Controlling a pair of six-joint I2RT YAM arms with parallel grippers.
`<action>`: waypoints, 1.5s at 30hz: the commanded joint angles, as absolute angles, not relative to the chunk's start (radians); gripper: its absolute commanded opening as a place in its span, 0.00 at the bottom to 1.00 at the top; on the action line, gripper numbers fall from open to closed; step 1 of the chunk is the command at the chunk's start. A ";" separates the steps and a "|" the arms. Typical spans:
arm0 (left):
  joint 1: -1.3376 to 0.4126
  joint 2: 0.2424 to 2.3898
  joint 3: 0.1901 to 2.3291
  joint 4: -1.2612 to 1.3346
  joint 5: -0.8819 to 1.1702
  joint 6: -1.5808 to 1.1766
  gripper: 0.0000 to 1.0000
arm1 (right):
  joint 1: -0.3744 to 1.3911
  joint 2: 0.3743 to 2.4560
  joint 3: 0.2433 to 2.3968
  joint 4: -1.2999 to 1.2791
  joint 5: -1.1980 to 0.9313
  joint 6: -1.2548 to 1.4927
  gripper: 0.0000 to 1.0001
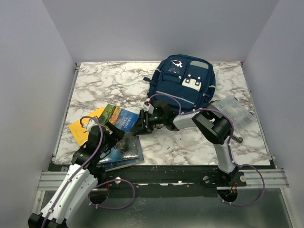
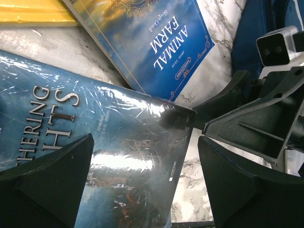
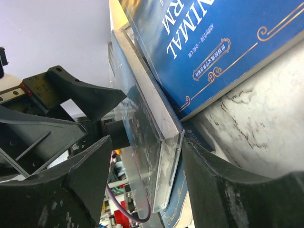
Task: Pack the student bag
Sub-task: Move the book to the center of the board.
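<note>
The student bag [image 1: 183, 80], a navy backpack with white clips, lies at the back of the table. A shrink-wrapped dark book [image 2: 57, 109] lies near the front left, its far edge over a blue "Animal Farm" book [image 2: 161, 42]. My left gripper [image 2: 145, 142] hangs open just above the wrapped book [image 1: 124, 153]. My right gripper [image 3: 147, 140] reaches in from the right, and its jaws straddle the wrapped book's corner [image 3: 164, 156]. One finger [image 3: 218, 175] lies against that corner. The other finger stands apart from the book.
A yellow book [image 1: 81, 127] lies under the left side of the blue book [image 1: 119, 116]. A clear plastic case [image 1: 236, 111] sits to the right of the bag. Both grippers [image 1: 114, 137] [image 1: 137, 126] are close together over the books, near the table's front edge.
</note>
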State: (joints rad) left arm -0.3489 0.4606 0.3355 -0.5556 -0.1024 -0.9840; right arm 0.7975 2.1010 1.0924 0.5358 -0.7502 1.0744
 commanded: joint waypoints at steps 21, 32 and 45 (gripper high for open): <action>-0.345 0.464 0.365 -0.535 -0.061 -0.908 0.93 | 0.837 2.137 1.121 0.582 -0.754 1.141 0.01; -0.346 0.619 0.565 -0.496 0.134 -0.688 0.93 | 0.603 1.819 0.951 0.283 -0.838 1.025 0.01; -0.346 0.896 0.353 -0.215 0.203 -0.859 0.91 | 0.557 1.769 0.850 0.213 -0.722 0.963 0.07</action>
State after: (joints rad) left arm -0.3473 0.8642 0.4271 -0.2848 0.1719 -0.8021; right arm 0.5503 1.8042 0.8791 0.1993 -0.7841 0.9466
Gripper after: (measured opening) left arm 0.908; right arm 0.046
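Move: About 9 cm to the right hand's left and 7 cm back lies the middle of the Wuthering Heights book, its far right corner already between the open fingers. The blue lower book under it sits 6 cm left and 13 cm back; the Animal Farm book, 7 cm left and 5 cm ahead; the backpack, some 22 cm right and 22 cm ahead. From the left hand, the Wuthering Heights book's middle is 6 cm back, 3 cm left, just below. Sinking about 2 cm, the right hand shuts its fingers almost fully at the book's far right corner, then drags the book right and somewhat forward towards the board's centre, rising a little, and finishes about 12 cm right with a small drop back. The left hand, fingers wide open, hops up about 8 cm and down again, 5 cm to the right, turning some 20 degrees clockwise over the book. ##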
